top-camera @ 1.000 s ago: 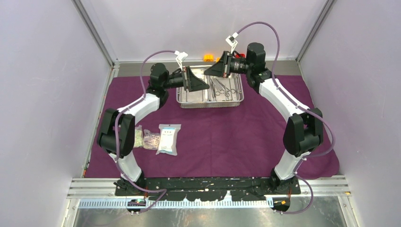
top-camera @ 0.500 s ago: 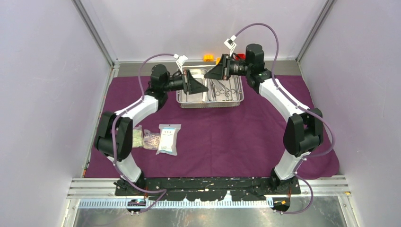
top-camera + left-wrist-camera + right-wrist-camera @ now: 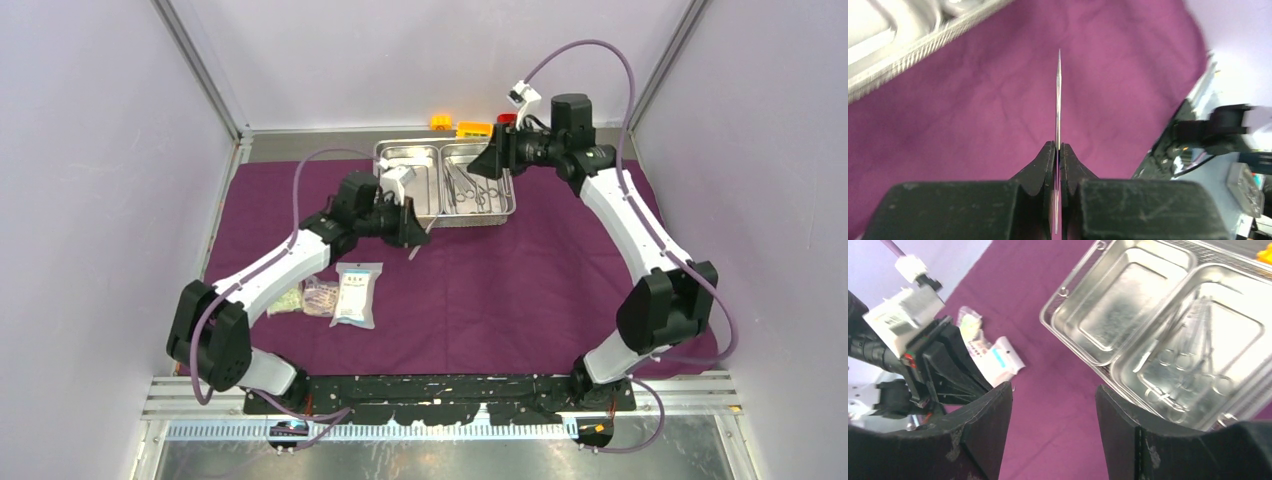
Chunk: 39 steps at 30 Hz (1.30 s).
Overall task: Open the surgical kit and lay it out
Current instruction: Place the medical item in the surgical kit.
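Observation:
The dark-purple cloth [image 3: 520, 290] covers the table. On its far side stands the steel tray [image 3: 445, 219]; its left compartment is bare and its right one holds scissors and clamps [image 3: 470, 188]. My left gripper [image 3: 413, 228] hangs over the cloth just in front of the tray, shut on thin steel tweezers [image 3: 1058, 100] that stick out on both sides of the fingertips [image 3: 1050, 150]. My right gripper [image 3: 1053, 387] hovers open above the tray's right side, holding nothing. Three clear packets [image 3: 357, 295] lie on the cloth at the near left.
Yellow [image 3: 440, 122], orange [image 3: 473, 129] and red [image 3: 507, 119] toy bricks sit behind the tray on the grey strip. Walls close in on the left, right and back. The arm bases run along the near edge.
My left gripper closed on the tweezers and drew down from above the tray toward the near side. My right gripper opened and swung right and away from the left one.

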Each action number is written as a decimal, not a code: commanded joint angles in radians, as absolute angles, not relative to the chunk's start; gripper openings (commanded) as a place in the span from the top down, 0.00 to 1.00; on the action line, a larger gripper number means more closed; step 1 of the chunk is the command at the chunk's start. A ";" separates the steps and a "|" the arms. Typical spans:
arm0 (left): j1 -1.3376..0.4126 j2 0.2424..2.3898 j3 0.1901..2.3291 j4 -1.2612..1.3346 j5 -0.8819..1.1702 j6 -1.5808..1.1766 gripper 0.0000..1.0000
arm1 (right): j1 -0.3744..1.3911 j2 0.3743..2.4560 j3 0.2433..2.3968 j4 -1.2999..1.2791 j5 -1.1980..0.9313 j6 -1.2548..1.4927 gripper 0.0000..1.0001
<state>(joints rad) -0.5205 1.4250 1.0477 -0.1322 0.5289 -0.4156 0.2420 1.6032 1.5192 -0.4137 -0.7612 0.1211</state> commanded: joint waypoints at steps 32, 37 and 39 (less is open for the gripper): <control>-0.729 1.531 0.890 -0.412 0.031 -0.696 1.00 | 0.060 1.056 0.908 -0.451 -0.405 -0.164 0.31; -0.740 1.541 0.909 -0.416 -0.040 -0.751 1.00 | 0.045 1.060 0.888 -0.435 -0.413 -0.166 0.31; -0.744 1.547 0.917 -0.419 -0.055 -0.776 1.00 | 0.044 1.062 0.882 -0.432 -0.416 -0.167 0.31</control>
<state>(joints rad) -0.7322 1.5356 0.8879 -0.4309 0.0196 -0.7040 0.0498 1.0649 0.8936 -0.4831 -0.3946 -0.1555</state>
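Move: The left hand grips the thin metal instrument, and the bare cloth just right of the white packet lies about 8 cm back, 4 to the left and 19 below. The white packet's middle lies some 8 cm back and 15 to the left of this hand, the pink packet 8 back and 22 left, and the tray about 16 ahead and 4 to the right. From the right hand, that bare patch is roughly 17 cm back, 15 left and 28 below. The left hand keeps its pinch on the instrument and carries it down some 16 cm, fast at first and then easing off, drawing back about 7 cm from the tray and a little to the left, towards the bare cloth beside the white packet, while the wrist tips so that the fingers point steeply down. The right hand, empty and still open, swings away from the tray to its right by about 15 cm, sinking 10 and drawing back, with a turn of some 20 degrees clockwise. ##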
